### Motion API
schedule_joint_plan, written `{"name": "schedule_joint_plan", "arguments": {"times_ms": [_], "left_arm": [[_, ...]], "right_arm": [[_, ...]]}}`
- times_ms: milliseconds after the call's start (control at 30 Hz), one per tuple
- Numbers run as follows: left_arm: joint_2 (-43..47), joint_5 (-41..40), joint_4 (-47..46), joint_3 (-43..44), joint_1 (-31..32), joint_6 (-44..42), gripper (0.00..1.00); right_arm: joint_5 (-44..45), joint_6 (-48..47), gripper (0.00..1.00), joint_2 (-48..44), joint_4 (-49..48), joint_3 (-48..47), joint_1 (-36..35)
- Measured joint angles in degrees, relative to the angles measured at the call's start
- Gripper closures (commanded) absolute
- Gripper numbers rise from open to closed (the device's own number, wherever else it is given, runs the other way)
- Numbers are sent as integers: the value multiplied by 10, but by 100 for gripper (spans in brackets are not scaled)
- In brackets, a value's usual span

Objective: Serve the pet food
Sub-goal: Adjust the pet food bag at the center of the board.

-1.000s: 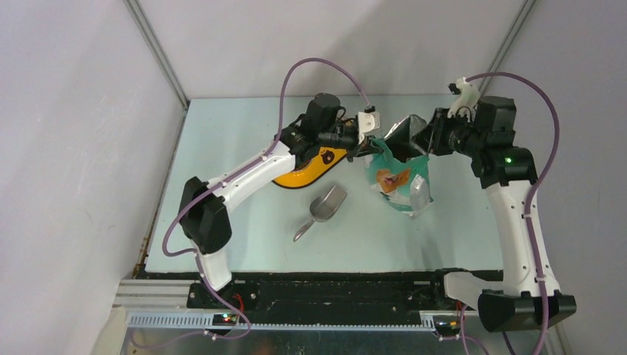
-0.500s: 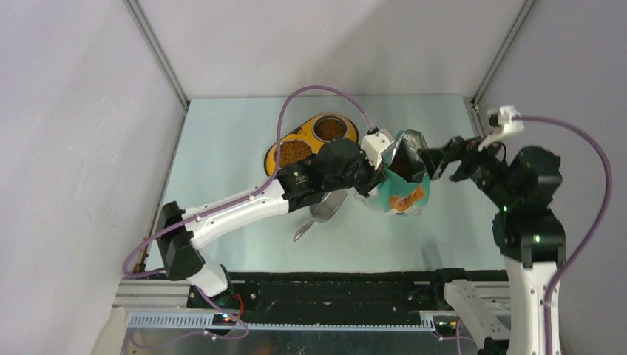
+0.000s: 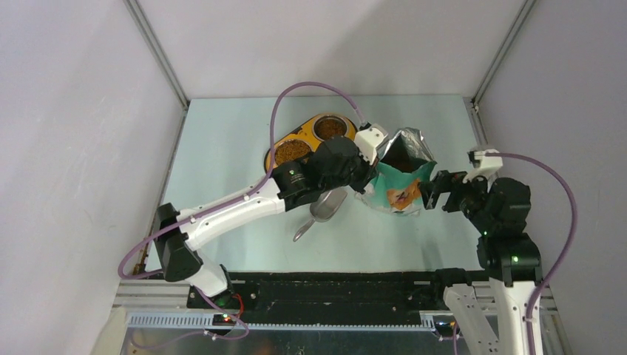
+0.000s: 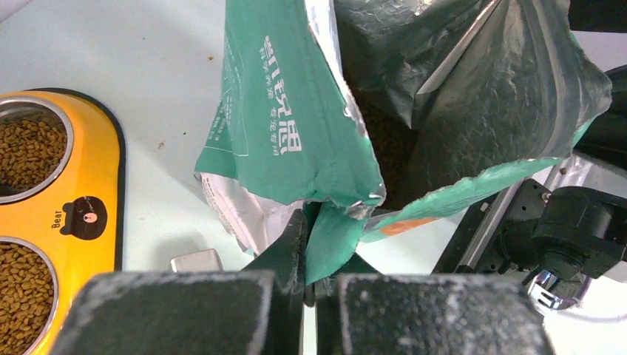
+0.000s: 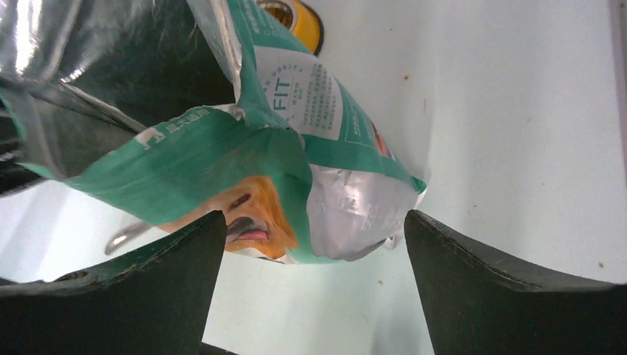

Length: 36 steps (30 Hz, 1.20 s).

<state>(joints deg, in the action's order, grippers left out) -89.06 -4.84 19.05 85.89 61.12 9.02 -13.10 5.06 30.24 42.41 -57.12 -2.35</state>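
Observation:
The pet food [image 3: 293,151] fills both steel bowls of the yellow feeder [image 3: 307,140]; the left wrist view shows it too [image 4: 28,151]. More brown pellets show dimly inside the open teal bag [image 3: 399,181]. That bag stands right of the feeder with its foil mouth [image 3: 405,151] gaping upward. My left gripper [image 3: 367,177] is shut on the bag's left top edge, a teal flap pinched between its jaws [image 4: 314,222]. My right gripper [image 3: 436,191] stands wide open just right of the bag, touching nothing. In the right wrist view the bag [image 5: 296,148] hangs beyond that gripper [image 5: 314,214].
A grey metal scoop [image 3: 324,208] lies on the table under my left arm, below the feeder; the front edge of its pan shows in the left wrist view. Loose crumbs dot the pale table [image 5: 517,111]. Walls close in on the left, the right and the back.
My right gripper has let go of the bag's mouth, opened wide and drawn back toward the near right. My left arm swung off the feeder, still pinching the bag, which now stands nearer.

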Motion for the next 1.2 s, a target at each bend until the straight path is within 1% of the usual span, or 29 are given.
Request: {"name": "schedule_joint_plan", "arguments": {"times_ms": [167, 300, 467, 533, 600, 633, 667, 700, 733, 800, 867, 900, 967, 1200], "left_arm": [[2, -6, 0, 0, -8, -2, 100], [4, 9, 0, 0, -37, -4, 100], [6, 35, 0, -2, -77, -9, 100], [7, 37, -1, -4, -83, -15, 100], [7, 37, -1, -4, -84, -19, 100], [7, 37, -1, -4, -84, -20, 100], [7, 37, -1, -4, -84, -20, 100], [7, 34, -1, -4, -84, -20, 100], [7, 30, -2, -4, -85, -20, 100], [7, 23, -2, -4, -86, -19, 100], [7, 18, -1, -4, -88, -19, 100], [7, 15, -1, -4, -88, -18, 100], [7, 11, -1, -4, -88, -17, 100], [19, -14, 22, -4, -78, -14, 100]], "right_arm": [[-57, -70, 15, 55, -38, 12, 10], [-140, -129, 22, 104, -77, 12, 37], [-248, -216, 38, 164, -104, 7, 53], [-298, -249, 39, 179, -111, 4, 57], [-337, -262, 40, 189, -119, 1, 61], [-353, -261, 42, 195, -127, 0, 63], [-365, -252, 49, 200, -137, 0, 63], [-372, -239, 52, 206, -147, 0, 63], [-374, -226, 58, 209, -156, 0, 62], [-374, -186, 64, 213, -171, 0, 61], [-373, -157, 74, 213, -180, 0, 58], [-374, -143, 86, 212, -185, 0, 55], [-374, -128, 100, 212, -190, 0, 49], [-378, -84, 100, 195, -186, 1, 32]]}}
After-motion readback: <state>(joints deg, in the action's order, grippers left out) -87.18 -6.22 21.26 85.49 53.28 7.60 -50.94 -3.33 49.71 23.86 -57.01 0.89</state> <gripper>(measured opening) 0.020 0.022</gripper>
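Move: The right hand is empty; the bag's right rim corner is about 7 cm ahead of it, 2 cm left and slightly lower. The left hand already pinches the bag's left rim corner; from it the right corner is about 6 cm ahead and 16 cm right. On the board some 23 cm below the left hand, the scoop is roughly 3 cm ahead and 5 cm left, the bowl tray about 22 cm ahead and 8 cm left. Left hand carries its pinched rim forward-left 7 cm; right reaches left-forward 9 cm, turning counter-clockwise, pinching the right corner. ##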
